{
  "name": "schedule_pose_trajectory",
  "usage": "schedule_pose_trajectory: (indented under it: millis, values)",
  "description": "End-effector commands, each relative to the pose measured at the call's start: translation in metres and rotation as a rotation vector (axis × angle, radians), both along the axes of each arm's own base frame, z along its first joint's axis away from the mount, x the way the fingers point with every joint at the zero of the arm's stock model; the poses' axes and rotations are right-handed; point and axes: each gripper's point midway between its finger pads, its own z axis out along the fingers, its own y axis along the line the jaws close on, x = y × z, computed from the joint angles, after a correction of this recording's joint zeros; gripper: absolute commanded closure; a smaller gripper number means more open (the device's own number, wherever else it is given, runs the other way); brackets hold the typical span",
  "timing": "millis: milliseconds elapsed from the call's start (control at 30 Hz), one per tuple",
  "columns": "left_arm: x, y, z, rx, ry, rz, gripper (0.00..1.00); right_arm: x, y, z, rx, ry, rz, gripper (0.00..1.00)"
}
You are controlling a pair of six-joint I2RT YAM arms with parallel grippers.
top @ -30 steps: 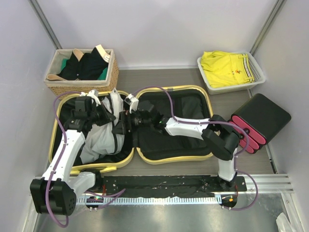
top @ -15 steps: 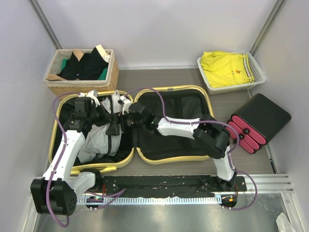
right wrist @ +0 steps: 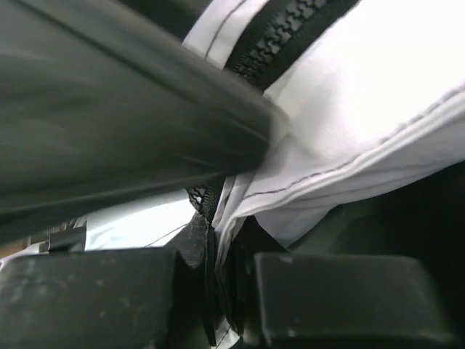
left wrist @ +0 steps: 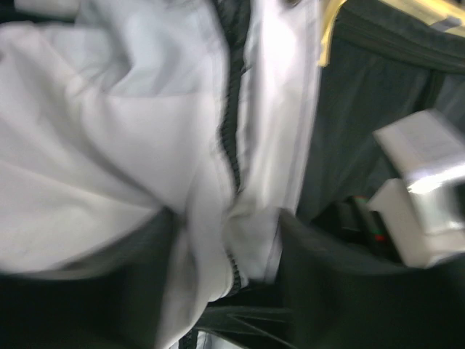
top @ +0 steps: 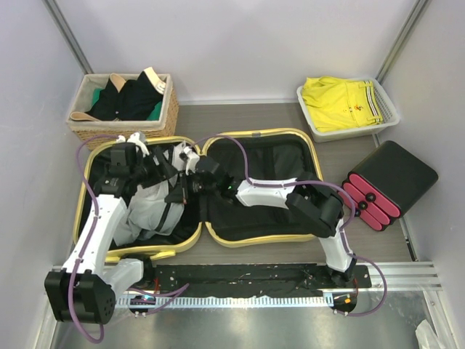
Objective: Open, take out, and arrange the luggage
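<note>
The luggage, a pale-yellow hard shell with black lining, lies open flat. Its left half holds a crumpled white jacket with a black zipper. My left gripper hovers over the jacket's upper part. In the left wrist view its jaws stand apart, with loose white cloth between them. My right gripper reaches across the hinge to the jacket's right edge. The right wrist view shows it shut on a thin fold of the jacket beside the zipper.
A wicker basket of dark clothes stands at the back left. At the back right a white tray carries a yellow garment. A black box with red cylinders sits right of the luggage. Purple cables loop over both arms.
My right gripper moved slightly and closed on the jacket's edge. My left gripper's jaws, shut on the jacket before, have parted.
</note>
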Motion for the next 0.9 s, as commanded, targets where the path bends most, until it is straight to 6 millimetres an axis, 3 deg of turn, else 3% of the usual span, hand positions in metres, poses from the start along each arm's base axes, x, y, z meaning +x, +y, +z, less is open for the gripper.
schedule_pose_trajectory:
  millis: [0,67,167,233,367,400,600,700,867]
  values:
    - [0.02,0.007,0.075,0.054,-0.203,0.003,0.1,-0.011,-0.008,0.07,0.205,-0.025,0.101,0.99]
    - [0.022,0.012,0.097,0.077,-0.248,0.018,0.0,0.002,-0.021,0.072,0.191,-0.037,0.074,0.99]
    - [0.026,0.02,0.123,0.119,-0.316,0.039,0.0,0.009,-0.037,0.075,0.168,-0.065,0.053,0.99]
    - [0.03,0.027,0.128,0.158,-0.331,0.049,0.0,0.016,-0.049,0.083,0.175,-0.08,0.032,0.99]
    - [0.051,0.037,0.146,0.21,-0.379,0.09,0.0,0.026,-0.074,0.064,0.133,-0.084,0.002,0.99]
    - [0.059,0.037,0.146,0.213,-0.369,0.091,0.0,0.036,-0.083,0.063,0.132,-0.077,-0.02,0.99]
    - [0.072,0.037,0.179,0.263,-0.46,0.048,0.0,0.047,-0.117,0.058,0.098,-0.069,-0.054,0.99]
    - [0.075,0.047,0.173,0.336,-0.451,0.057,0.0,0.048,-0.135,0.061,0.062,-0.098,-0.075,0.99]
    - [0.078,0.051,0.136,0.355,-0.378,0.06,0.0,0.049,-0.164,0.061,0.003,-0.112,-0.135,0.99]
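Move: My right fingers are shut on the zip edge of the grey jacket, whose middle lies about 9 cm to their left, 5 cm back and 6 cm lower. The suitcase's empty half, where it is being drawn, centres some 28 cm to my right hand's right and 2 cm ahead, about 10 cm below. From my left hand, the jacket's middle is roughly 10 cm back, 7 cm left and 9 cm below; the wicker basket stands about 24 cm ahead and 15 cm left, some 7 cm below. I keep my right hand's pinch on the zip edge and drag the jacket to my right, across the suitcase hinge, by some 13 cm, edging a little forward. My left hand finishes opening, comes free of the jacket and lifts quickly by about 14 cm, then swings forward and slightly left to the suitcase's far edge near the basket, its fingers tipping up some 20 degrees. ##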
